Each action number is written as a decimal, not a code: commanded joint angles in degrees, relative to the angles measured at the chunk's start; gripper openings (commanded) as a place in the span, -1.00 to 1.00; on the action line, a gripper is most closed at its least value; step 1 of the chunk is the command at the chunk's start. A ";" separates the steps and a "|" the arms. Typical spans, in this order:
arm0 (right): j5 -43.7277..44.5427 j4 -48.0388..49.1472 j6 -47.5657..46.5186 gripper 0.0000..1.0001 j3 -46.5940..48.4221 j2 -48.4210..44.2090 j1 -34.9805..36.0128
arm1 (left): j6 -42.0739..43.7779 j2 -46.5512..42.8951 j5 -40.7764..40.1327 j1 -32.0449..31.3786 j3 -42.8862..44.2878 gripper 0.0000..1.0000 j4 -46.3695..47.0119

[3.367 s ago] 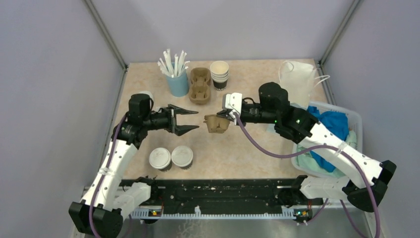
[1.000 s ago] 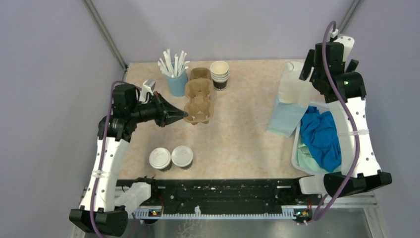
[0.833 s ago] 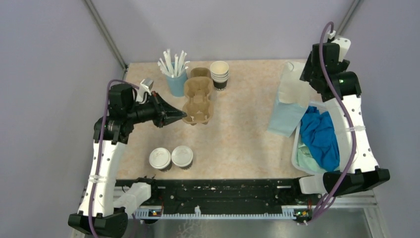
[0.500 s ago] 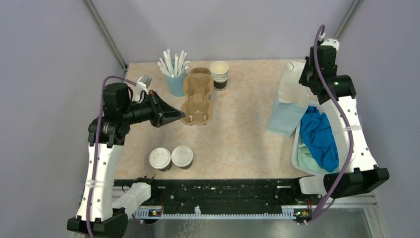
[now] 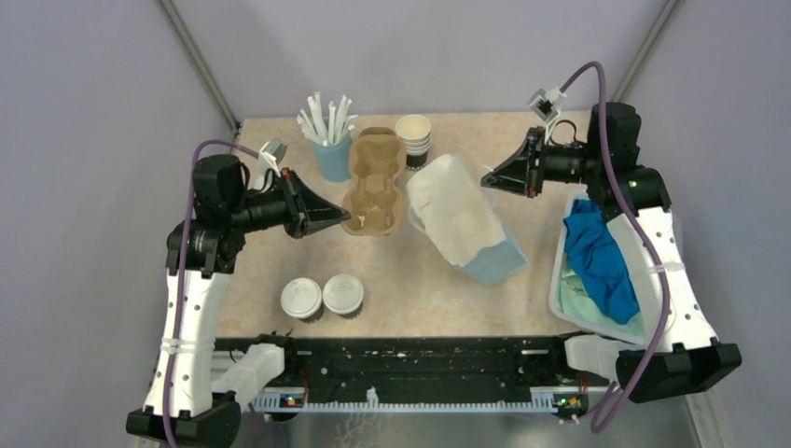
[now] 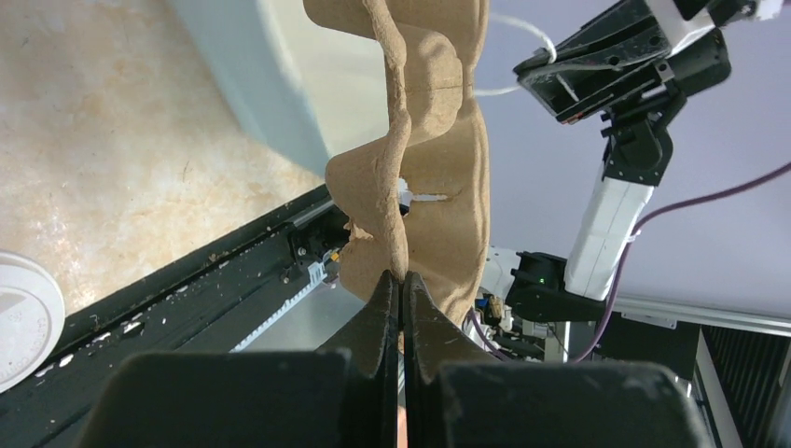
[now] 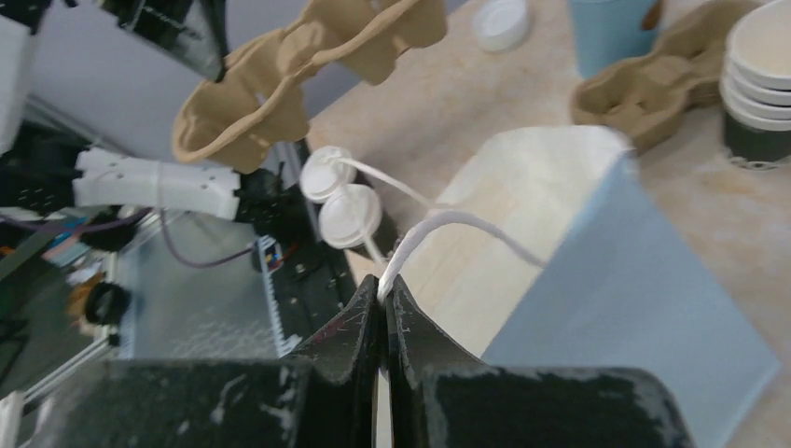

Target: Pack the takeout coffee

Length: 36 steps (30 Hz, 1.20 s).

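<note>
Two takeout coffee cups with white lids (image 5: 301, 299) (image 5: 343, 294) stand side by side near the front left of the table. Their lids (image 7: 350, 215) also show in the right wrist view. My left gripper (image 5: 347, 219) (image 6: 401, 280) is shut on the edge of a brown cardboard cup carrier (image 5: 371, 187) (image 6: 438, 140), which it holds above the table behind the cups. My right gripper (image 5: 485, 180) (image 7: 384, 285) is shut on the white cord handle (image 7: 448, 224) of a cream and light blue paper bag (image 5: 462, 219) (image 7: 606, 261). The bag hangs tilted over the table's middle.
A light blue cup of white straws (image 5: 331, 154), a stack of empty paper cups (image 5: 413, 138) and another carrier (image 7: 644, 89) stand at the back. A clear bin (image 5: 560, 289) of blue and green cloths sits at the right. A black rail (image 5: 420, 359) runs along the front edge.
My right arm has swung from the back right corner towards the middle, carrying the bag with it by its handle. The left arm has shut on the carrier and lifted it slightly.
</note>
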 commanded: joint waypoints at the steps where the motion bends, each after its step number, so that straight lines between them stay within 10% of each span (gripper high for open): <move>1: -18.04 1.57 1.48 -1.00 -1.06 2.10 -0.16 | -0.45 -1.75 2.31 0.10 0.57 -1.00 6.58; 4: -21.83 10.67 10.39 -1.00 -5.11 2.24 -0.11 | -1.23 -2.16 2.67 0.09 0.84 -1.00 9.10; 13: -9.96 -12.41 -12.79 -1.00 10.77 15.25 -0.12 | -0.76 -1.59 3.78 0.09 1.51 -1.00 11.48; 30: -0.75 -14.28 -11.70 -1.00 24.54 26.68 2.65 | 4.22 1.69 6.96 0.09 4.06 -1.00 12.88; 36: 32.75 -15.65 6.14 0.47 28.30 18.62 2.46 | 10.60 3.70 9.07 -0.25 7.47 -1.00 12.64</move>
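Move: My right hand holds the bag by its handle; the bag's middle hangs about 16 cm below, 3 cm back and 3 cm left, and the table spot for it is some 36 cm down, 2 cm ahead. The cup carrier in my left hand is 20 cm left and 2 cm back, the cup stack 20 cm ahead, 12 cm left and 32 cm below. From my left hand the bag is 23 cm right, 3 cm ahead and 16 cm lower. With the handle still pinched, my right hand first draws back a little, then swings forward about 12 cm while sinking 4 to 5 cm, to set the hanging bag upright on the table; near the end my fingers open and let go of the handle. My left hand keeps its pinch on the carrier, rising 3 to 4 cm and tipping the carrier's far end up. ##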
